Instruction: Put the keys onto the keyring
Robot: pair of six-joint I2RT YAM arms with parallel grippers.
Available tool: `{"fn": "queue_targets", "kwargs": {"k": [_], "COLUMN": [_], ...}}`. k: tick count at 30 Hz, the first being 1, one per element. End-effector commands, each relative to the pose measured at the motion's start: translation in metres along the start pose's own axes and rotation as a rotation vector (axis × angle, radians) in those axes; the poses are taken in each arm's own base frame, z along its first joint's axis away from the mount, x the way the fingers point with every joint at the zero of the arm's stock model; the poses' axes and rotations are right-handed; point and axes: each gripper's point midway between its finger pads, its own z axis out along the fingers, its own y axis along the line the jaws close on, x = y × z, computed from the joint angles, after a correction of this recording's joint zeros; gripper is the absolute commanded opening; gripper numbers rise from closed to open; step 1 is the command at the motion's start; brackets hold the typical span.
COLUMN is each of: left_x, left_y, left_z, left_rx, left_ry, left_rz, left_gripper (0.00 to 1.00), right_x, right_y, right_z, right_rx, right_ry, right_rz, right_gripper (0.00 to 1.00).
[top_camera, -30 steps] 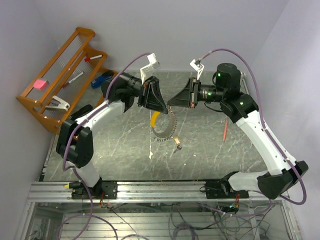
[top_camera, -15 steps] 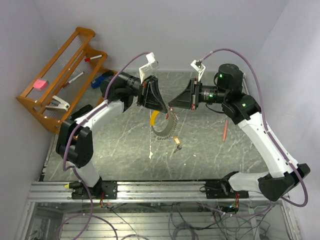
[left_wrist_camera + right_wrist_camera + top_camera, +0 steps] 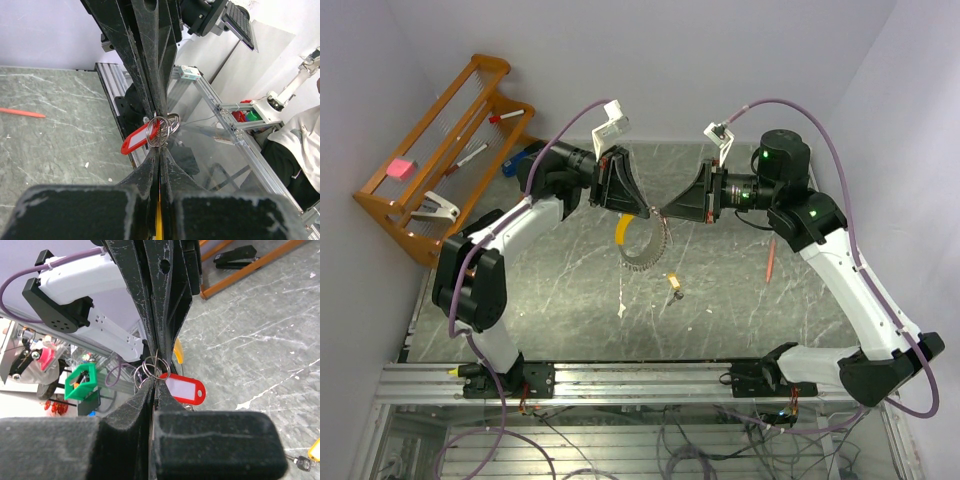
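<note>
My left gripper (image 3: 645,211) and right gripper (image 3: 666,212) meet tip to tip above the middle of the table, both shut. Pinched between the tips is a cluster of small wire rings (image 3: 163,131) carrying the red-headed key (image 3: 136,141), which also shows in the right wrist view (image 3: 184,389). The keyring (image 3: 648,263), a silvery beaded ring, hangs under the tips with its yellow tag (image 3: 622,229) beside the left fingers (image 3: 161,315). Yellow shows between the left jaws. The brass-yellow key (image 3: 673,284) lies on the table below the ring.
A thin red pencil (image 3: 771,258) lies at the right. A small white scrap (image 3: 621,311) sits near the front. A wooden rack (image 3: 440,150) with pens, a pink block and a stapler stands at the back left. Aluminium rails (image 3: 620,380) line the near edge.
Both grippers, still tip to tip, have barely moved, and the hanging ring with its yellow tag is about where it was. The brass key has not moved.
</note>
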Motion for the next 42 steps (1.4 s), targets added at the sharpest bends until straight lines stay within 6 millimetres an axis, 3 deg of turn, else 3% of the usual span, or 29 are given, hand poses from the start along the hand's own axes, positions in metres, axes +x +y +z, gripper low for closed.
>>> {"fn": "queue_targets", "kwargs": {"k": [1,25,27,29,31,32,42], "left_x": [0.001,-0.028,-0.028,-0.027,-0.027,-0.028,-0.027], "left_y": [-0.010,-0.052,-0.054,-0.055,-0.056,-0.057,-0.062], "left_z": [-0.003,0.016,0.016,0.016,0.016,0.016,0.016], "left_rx": [-0.008,0.053,0.054,0.055,0.055,0.054,0.056], "left_ry": [0.022,0.034,0.035,0.035,0.035,0.034,0.036], "left_rz": [0.131,0.327,0.329,0.331,0.333,0.336,0.345], "left_gripper": [0.07,0.07,0.07,0.07,0.07,0.07,0.07], "right_x": [0.010,0.023,0.021,0.021,0.021,0.019,-0.022], "right_y": [0.020,0.005,0.004,0.005,0.007,0.007,0.022], "right_z": [-0.002,0.009,0.008,0.006,0.002,0.000,-0.037], "right_rx": [-0.072,-0.123,-0.109,-0.101,-0.090,-0.075,0.093], "right_ry": [0.042,0.031,0.028,0.034,0.041,0.038,-0.069], "right_rz": [-0.003,-0.042,-0.059,-0.078,-0.102,-0.125,-0.367], "right_gripper": [0.00,0.00,0.17,0.25,0.42,0.45,0.50]}}
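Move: Just off the right fingertips, about 1 cm to that hand's left and level with it, the keyring's rings are pinched tip to tip, lying some 1 cm right of the left hand. The red key tag hangs about 3 cm below the right hand, 1 cm back and 1 cm left. The yellow coil loop hangs some 6 cm below both hands, 1 cm back, 3 cm left of the right hand and 1 cm left of the left. Yellow-tagged keys lie about 35 cm below the right hand, 3 cm back and 6 cm right. Letting go of the rings, the right hand first eases up about 1.5 cm while rolling some 10 degrees about its fingers, then opens them halfway as it dips 2 cm and draws slightly back, and finally rises and shifts 1 cm right, fingers spread beside the rings. The left hand keeps its pinch and lifts them about 3 cm and 2 cm back. ##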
